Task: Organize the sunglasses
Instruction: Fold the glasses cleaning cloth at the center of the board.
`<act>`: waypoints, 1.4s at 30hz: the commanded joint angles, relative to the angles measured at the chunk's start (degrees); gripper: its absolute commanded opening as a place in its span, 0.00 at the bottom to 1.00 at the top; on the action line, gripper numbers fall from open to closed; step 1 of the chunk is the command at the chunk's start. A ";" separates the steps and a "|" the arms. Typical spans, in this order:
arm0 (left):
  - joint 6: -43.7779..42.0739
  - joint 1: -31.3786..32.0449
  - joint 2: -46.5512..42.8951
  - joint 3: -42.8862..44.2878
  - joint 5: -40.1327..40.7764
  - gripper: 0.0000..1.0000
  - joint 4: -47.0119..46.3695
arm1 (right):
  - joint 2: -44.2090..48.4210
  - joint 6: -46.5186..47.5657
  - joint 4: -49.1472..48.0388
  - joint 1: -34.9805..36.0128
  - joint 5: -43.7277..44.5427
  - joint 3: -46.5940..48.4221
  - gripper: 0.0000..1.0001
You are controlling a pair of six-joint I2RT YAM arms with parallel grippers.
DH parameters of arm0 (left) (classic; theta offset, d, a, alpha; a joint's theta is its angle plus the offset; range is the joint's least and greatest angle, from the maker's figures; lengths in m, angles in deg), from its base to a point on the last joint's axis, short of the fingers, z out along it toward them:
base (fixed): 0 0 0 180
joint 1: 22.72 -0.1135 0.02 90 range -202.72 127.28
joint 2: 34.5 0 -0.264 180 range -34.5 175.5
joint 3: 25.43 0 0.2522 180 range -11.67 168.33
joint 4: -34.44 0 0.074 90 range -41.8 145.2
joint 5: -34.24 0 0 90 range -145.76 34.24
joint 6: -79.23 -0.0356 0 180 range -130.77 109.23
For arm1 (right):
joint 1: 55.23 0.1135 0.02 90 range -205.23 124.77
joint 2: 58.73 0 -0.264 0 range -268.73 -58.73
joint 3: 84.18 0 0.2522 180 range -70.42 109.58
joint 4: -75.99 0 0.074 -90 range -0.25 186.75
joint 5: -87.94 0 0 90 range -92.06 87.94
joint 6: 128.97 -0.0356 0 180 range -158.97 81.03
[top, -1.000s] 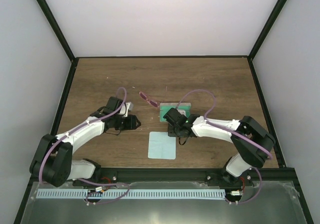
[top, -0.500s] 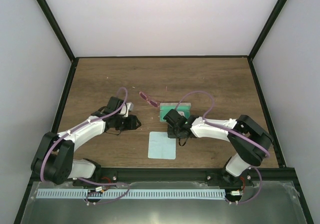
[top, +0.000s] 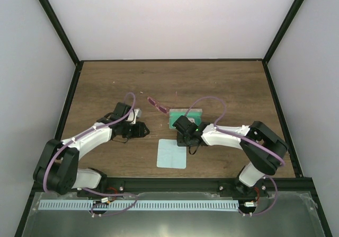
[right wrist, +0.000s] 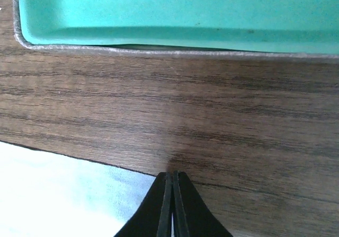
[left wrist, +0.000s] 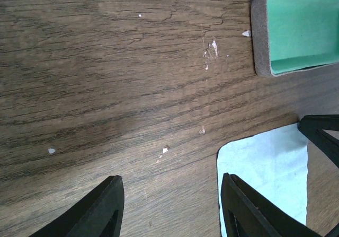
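Observation:
The sunglasses (top: 157, 105), slim with pink lenses, lie on the wood behind and to the left of the green-lined case (top: 189, 114); neither wrist view shows them. My right gripper (top: 185, 140) sits between the case and the light blue cloth (top: 172, 154). In the right wrist view its jaws (right wrist: 172, 174) are pressed together at the cloth's (right wrist: 63, 194) upper right corner, a pale sliver showing between them. My left gripper (top: 144, 131) rests low, left of the cloth. It stands open (left wrist: 170, 180) over bare wood with nothing between its fingers.
The case's grey rim (right wrist: 159, 49) runs just beyond the right fingertips, and also shows at the left wrist view's top right (left wrist: 259, 41). The cloth's left edge (left wrist: 265, 178) lies beside the left gripper's right finger. Black frame rails border the table.
My right gripper's jaws have closed at the cloth's corner and the wrist has edged slightly left. The left arm, the sunglasses and the case have not moved.

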 commanded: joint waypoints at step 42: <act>-6.85 19.32 16.06 9.88 8.83 0.49 0.41 | 1.11 -2.29 5.26 0.64 0.29 0.40 0.01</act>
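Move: The far left corner of the cleaning cloth lies about 7 cm to the right of my left hand, 2 cm back and 5 cm below. The cloth's middle is some 12 cm right and 10 cm back. The open case stands about 18 cm right and 7 cm ahead, and the sunglasses lie 5 cm right and 14 cm ahead. From my right hand, shut at the cloth's far right corner, that left corner is roughly 12 cm left and 1 cm ahead. I bring my left hand about 7 cm to the right towards the cloth's far left corner. It swings back some 4 cm at first, then eases slightly forward again while sinking about 3.5 cm, and the wrist turns some 20 degrees clockwise, its left side tipping up a little. The fingers stay half open astride the corner, not yet closing. My right fingers stay shut on the far right corner, barely creeping back. ##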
